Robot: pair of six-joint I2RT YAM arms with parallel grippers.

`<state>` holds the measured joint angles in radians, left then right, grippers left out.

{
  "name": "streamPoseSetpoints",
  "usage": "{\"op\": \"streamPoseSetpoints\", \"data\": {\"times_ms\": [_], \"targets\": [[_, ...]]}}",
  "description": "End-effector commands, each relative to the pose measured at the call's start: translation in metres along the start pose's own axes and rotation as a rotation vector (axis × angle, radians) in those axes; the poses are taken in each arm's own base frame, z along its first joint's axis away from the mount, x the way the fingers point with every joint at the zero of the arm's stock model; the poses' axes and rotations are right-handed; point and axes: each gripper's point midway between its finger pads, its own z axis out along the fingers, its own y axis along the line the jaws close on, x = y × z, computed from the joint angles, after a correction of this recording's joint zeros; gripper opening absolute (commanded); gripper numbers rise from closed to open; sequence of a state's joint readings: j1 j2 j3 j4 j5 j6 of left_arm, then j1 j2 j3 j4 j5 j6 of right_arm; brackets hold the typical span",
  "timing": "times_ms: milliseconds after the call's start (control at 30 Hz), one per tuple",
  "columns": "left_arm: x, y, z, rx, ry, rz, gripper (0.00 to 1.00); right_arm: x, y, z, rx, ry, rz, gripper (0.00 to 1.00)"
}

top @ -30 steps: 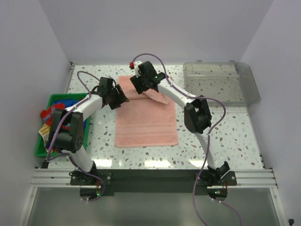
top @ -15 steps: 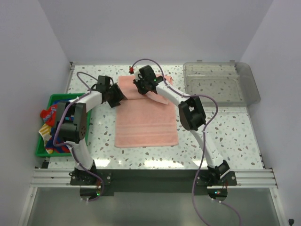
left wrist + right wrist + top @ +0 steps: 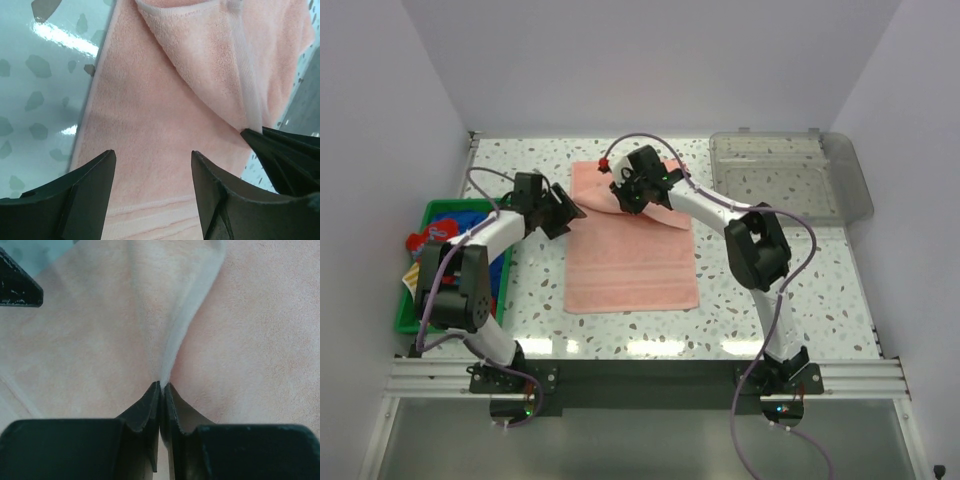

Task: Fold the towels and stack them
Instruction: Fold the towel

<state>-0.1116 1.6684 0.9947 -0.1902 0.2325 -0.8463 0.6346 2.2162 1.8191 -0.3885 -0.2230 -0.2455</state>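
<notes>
A salmon pink towel [image 3: 630,265] lies flat in the middle of the table, with its far part raised into a fold. My right gripper [image 3: 625,196] is shut on that fold; in the right wrist view the pinched ridge of towel [image 3: 172,340] rises from between the closed fingertips of the gripper [image 3: 161,385]. My left gripper [image 3: 567,211] hovers open over the towel's far left edge. In the left wrist view, its spread gripper [image 3: 152,156] frames flat pink towel [image 3: 150,115] and holds nothing. More towels, blue [image 3: 460,214], red-patterned [image 3: 420,241] and yellowish [image 3: 415,276], are heaped in the basket.
A green plastic basket [image 3: 405,322] stands at the table's left edge beside the left arm. At the far right sits a clear plastic tray [image 3: 785,175]. The right gripper's black fingers [image 3: 290,155] show close to the left gripper's right finger.
The right gripper has shut on the towel's raised fold. The left gripper has drawn slightly left, staying open.
</notes>
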Motion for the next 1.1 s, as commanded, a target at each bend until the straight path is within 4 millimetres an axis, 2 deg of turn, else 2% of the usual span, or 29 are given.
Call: {"op": "streamPoseSetpoints", "data": {"times_ms": [0, 133, 233, 267, 333, 367, 433, 467, 533, 600, 633, 700, 733, 767, 800, 833, 867, 900, 933, 967, 1000, 1033, 1067], "targets": [[-0.012, -0.015, -0.019, 0.067, -0.077, -0.014, 0.68, -0.011, 0.026, -0.024, -0.074, -0.025, -0.085, 0.15], [-0.006, -0.010, -0.024, 0.064, -0.076, -0.017, 0.70, 0.012, 0.060, -0.028, -0.113, 0.036, -0.140, 0.22], [0.000, -0.004, -0.026, 0.054, -0.071, -0.024, 0.70, 0.023, 0.073, -0.032, -0.123, 0.070, -0.153, 0.28], [0.001, -0.003, -0.027, 0.053, -0.072, -0.022, 0.70, 0.032, 0.076, -0.031, -0.122, 0.088, -0.152, 0.29], [0.002, 0.002, -0.027, 0.040, -0.077, -0.023, 0.70, 0.035, 0.077, -0.036, -0.099, 0.095, -0.147, 0.31], [0.002, 0.003, -0.026, 0.036, -0.080, -0.022, 0.70, 0.041, 0.072, -0.038, -0.056, 0.114, -0.132, 0.31], [0.001, 0.001, -0.024, 0.035, -0.074, -0.014, 0.70, 0.038, 0.061, -0.048, 0.007, 0.089, -0.055, 0.31], [-0.001, -0.001, -0.024, 0.036, -0.072, -0.009, 0.70, 0.035, 0.055, -0.052, 0.037, 0.074, -0.019, 0.32], [-0.008, -0.007, -0.025, 0.031, -0.077, 0.007, 0.70, 0.024, 0.039, -0.062, 0.063, 0.028, 0.108, 0.41], [-0.017, -0.011, -0.027, 0.023, -0.102, 0.016, 0.70, 0.011, 0.033, -0.064, 0.034, -0.019, 0.204, 0.49], [-0.019, -0.011, -0.028, 0.020, -0.110, 0.020, 0.70, -0.010, 0.026, -0.069, -0.004, -0.076, 0.220, 0.51], [-0.017, -0.007, -0.031, 0.011, -0.117, 0.025, 0.70, -0.022, 0.019, -0.059, -0.030, -0.104, 0.289, 0.55], [-0.015, -0.006, -0.033, 0.007, -0.114, 0.035, 0.70, -0.045, 0.015, -0.061, -0.042, -0.157, 0.295, 0.56], [-0.009, 0.000, -0.032, -0.003, -0.098, 0.036, 0.70, -0.041, 0.011, -0.044, -0.053, -0.141, 0.322, 0.60], [-0.006, 0.003, -0.032, -0.006, -0.090, 0.042, 0.70, -0.047, 0.006, -0.039, -0.058, -0.155, 0.354, 0.62], [-0.003, 0.004, -0.036, -0.005, -0.088, 0.060, 0.70, -0.066, 0.002, -0.038, -0.067, -0.194, 0.359, 0.64], [0.000, 0.007, -0.038, -0.007, -0.082, 0.069, 0.70, -0.072, 0.000, -0.033, -0.078, -0.205, 0.369, 0.67], [0.007, 0.014, -0.038, -0.020, -0.069, 0.077, 0.70, -0.064, -0.002, -0.014, -0.092, -0.187, 0.402, 0.71], [0.010, 0.016, -0.045, -0.020, -0.069, 0.106, 0.70, -0.082, -0.003, -0.015, -0.109, -0.229, 0.398, 0.72], [0.016, 0.023, -0.046, -0.034, -0.059, 0.118, 0.70, -0.085, -0.003, -0.010, -0.134, -0.237, 0.406, 0.74], [0.019, 0.026, -0.049, -0.037, -0.057, 0.133, 0.71, -0.078, -0.001, 0.007, -0.153, -0.219, 0.434, 0.77], [0.020, 0.027, -0.056, -0.037, -0.059, 0.164, 0.71, -0.090, -0.002, 0.007, -0.163, -0.245, 0.435, 0.77], [0.025, 0.033, -0.058, -0.051, -0.055, 0.177, 0.71, -0.088, -0.002, 0.013, -0.175, -0.242, 0.446, 0.78]]}}
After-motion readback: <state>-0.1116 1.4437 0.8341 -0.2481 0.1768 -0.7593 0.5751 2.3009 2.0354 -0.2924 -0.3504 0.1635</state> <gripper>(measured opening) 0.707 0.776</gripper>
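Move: Above the middle of the pink towel, the right hand still pinches the folded flap's hem, with the towel's woven band about 16 cm back, straight behind, and some 5 cm below. The flap's left corner is roughly 12 cm to its left and level with it; the towel's near edge is about 24 cm back. From the open left hand, the woven band lies about 12 cm back and 15 cm to the right. Drawing the hem back towards the woven band, the right hand travels about 10 cm back and 4 cm down as its fingers loosen. It lets go, opens wide and swings forward some 15 cm and up about 10 over the flap, easing left near the end, its left side tilting up. The left hand, still open, wavers, then retreats about 5 cm back from the flap. ##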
